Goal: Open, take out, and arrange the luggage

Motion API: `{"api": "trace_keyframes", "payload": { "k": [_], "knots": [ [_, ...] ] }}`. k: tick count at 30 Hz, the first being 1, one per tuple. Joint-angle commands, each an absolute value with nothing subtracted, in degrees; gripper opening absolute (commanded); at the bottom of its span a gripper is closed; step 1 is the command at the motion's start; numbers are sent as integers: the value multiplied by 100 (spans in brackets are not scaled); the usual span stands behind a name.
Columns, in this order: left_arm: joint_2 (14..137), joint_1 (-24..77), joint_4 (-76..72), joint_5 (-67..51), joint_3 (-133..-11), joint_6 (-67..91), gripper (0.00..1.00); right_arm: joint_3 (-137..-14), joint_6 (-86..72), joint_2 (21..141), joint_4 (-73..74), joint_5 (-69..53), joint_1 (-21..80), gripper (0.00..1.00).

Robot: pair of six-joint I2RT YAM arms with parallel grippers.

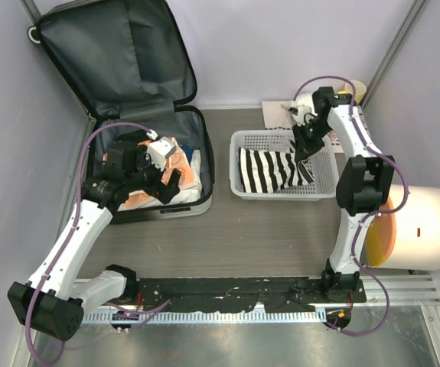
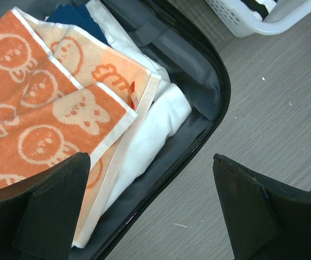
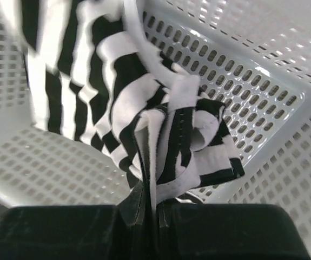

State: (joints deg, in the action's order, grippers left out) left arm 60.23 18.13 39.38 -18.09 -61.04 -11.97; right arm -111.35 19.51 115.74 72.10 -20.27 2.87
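Note:
The luggage (image 1: 128, 69) lies open at the back left, its grey-lined lid leaning on the wall. Its lower half (image 2: 212, 81) holds an orange cartoon-print towel (image 2: 47, 108), a folded white cloth (image 2: 158, 127) and a bit of blue cloth (image 2: 74, 16). My left gripper (image 2: 150, 162) hangs open over the case's front right corner with nothing between its fingers. To the right, my right gripper (image 3: 152, 203) is shut on a black-and-white striped cloth (image 3: 117, 92). It holds the cloth up inside the white slatted basket (image 3: 263, 92), and the rest lies on the basket floor (image 1: 269, 170).
The basket (image 1: 239, 164) stands just right of the luggage. A large white cylinder with an orange disc (image 1: 426, 229) sits at the right edge. Small white objects (image 1: 304, 107) lie behind the basket. Walls close in on the left, back and right.

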Motion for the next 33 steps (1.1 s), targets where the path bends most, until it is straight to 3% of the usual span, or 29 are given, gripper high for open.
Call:
{"api": "trace_keyframes", "payload": {
  "k": [1,6,7,10,12,13,20,23,27,33],
  "knots": [
    [6091,1828,4007,-1434,-6108,-1204,100,-11285,2408,11935,7014,-1575,352,1],
    [6275,1819,4035,-889,-6170,-1046,100,-10874,2154,11857,6594,-977,264,2],
    [6328,1819,3973,-783,-6179,-1002,100,-10811,2092,11830,6505,-845,272,25],
    [6670,1776,3964,-431,-6345,-827,100,-10959,1882,11856,6460,-554,264,76],
    [6959,1679,3990,-404,-6538,-756,100,-11389,1802,11926,6573,-641,264,78],
    [7057,1644,3990,-387,-6600,-738,98,-11530,1758,11927,6592,-703,272,83],
    [8067,1450,4025,-685,-7530,-283,82,-12523,1240,11866,6557,-1362,509,83],
    [8270,1617,3929,-589,-7533,271,82,-12682,1046,11734,6417,-1582,737,83],
    [8384,1889,3473,271,-7322,852,70,-12621,713,11514,6083,-2099,922,84],
    [8735,2012,3191,983,-7400,1353,65,-12525,-174,11417,5406,-3382,1177,80]
  ]
}}
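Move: My right hand still pinches the bunched end of the striped cloth over the right part of the white basket; the basket's middle lies about 6 cm left, 2 cm back and 7 cm below it. The cloth's own middle is 9 cm left and 4 cm back, 8 cm down; the white plate some 12 cm ahead and 3 cm right, 9 cm below. From my empty left hand the orange towel lies about 4 cm ahead, 4 cm left and 13 cm below, with the blue cloth 13 cm ahead and 6 cm right. I lower my right hand about 5 cm and slightly right into the basket, open the fingers wide to let go of the striped cloth, then draw away forward and up, and swing left over the basket's far side. Meanwhile my left hand reaches some 10 cm forward over the towel while sinking about 5 cm, turning counter-clockwise and partly closing, still clear of it. ##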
